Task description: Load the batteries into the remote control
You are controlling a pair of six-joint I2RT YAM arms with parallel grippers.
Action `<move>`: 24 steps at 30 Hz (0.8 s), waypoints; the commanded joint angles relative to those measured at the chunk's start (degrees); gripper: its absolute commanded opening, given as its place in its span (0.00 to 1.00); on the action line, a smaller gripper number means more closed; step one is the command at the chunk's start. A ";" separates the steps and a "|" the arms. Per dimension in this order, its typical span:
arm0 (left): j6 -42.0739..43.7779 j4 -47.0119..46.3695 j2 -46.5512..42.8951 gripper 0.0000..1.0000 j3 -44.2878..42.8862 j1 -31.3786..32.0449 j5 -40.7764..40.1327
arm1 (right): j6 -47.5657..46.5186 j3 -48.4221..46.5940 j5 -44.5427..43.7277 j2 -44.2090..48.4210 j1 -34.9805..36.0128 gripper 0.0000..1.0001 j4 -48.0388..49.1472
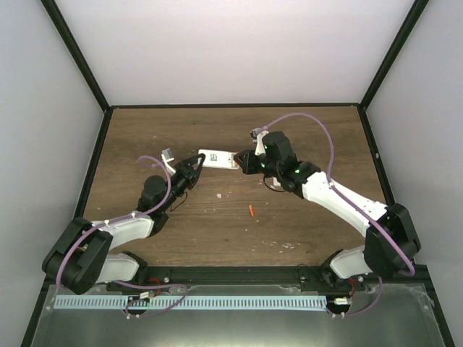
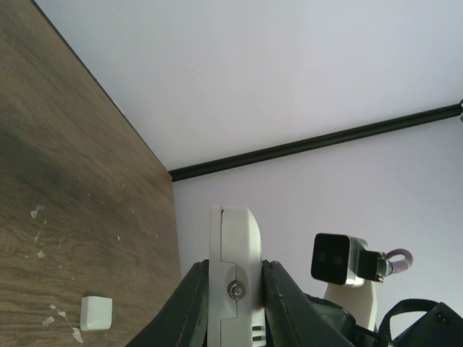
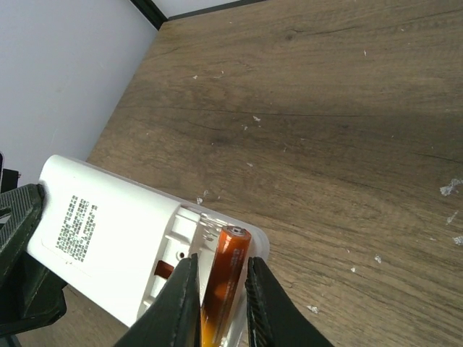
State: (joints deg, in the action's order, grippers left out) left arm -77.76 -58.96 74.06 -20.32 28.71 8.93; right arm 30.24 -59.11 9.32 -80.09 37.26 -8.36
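The white remote control (image 1: 217, 158) hangs above the table between the two arms, back side up with its battery bay uncovered. My left gripper (image 2: 234, 265) is shut on one end of the remote control (image 2: 235, 231). At the other end, an orange battery (image 3: 231, 246) lies in the open bay of the remote control (image 3: 108, 231). My right gripper (image 3: 221, 260) has its fingers pressed close on both sides of that battery. A second orange battery (image 1: 251, 211) lies loose on the table, nearer the arm bases.
A small white cover piece (image 2: 96, 312) lies on the wooden table to the right of the right gripper. Pale crumbs dot the table (image 3: 347, 144). White walls with black frame rails (image 1: 231, 105) enclose the table.
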 commanded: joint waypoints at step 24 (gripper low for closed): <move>-0.22 -3.97 -1.21 0.00 1.01 0.21 -1.76 | -2.60 -3.78 -1.25 3.42 -1.64 0.37 -0.66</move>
State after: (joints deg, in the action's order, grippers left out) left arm -77.80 -59.68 73.95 -19.68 28.71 7.94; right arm 27.83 -60.29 11.05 -79.50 37.12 -7.46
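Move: Right at the right hand's loosened fingers, about 1 cm below their midpoint, is the orange battery in the remote control's outer slot; the remote's middle lies some 5 cm to the left, level ahead and 1 cm lower. The loose battery is about 15 cm back, 5 cm right, and the small white cover 6 cm back, 14 cm right, both some 20 cm below. From the left hand, which grips the remote's other end, the slotted battery lies about 9 cm right. Opening around the battery already laid at the slot, the right fingers spread clearly wider, leaving a gap on either side. The right hand first almost stays in place, then rises about 2 cm off the remote with a small shift to its left, hardly turning. The left hand keeps its grip and holds the remote still in the air. ##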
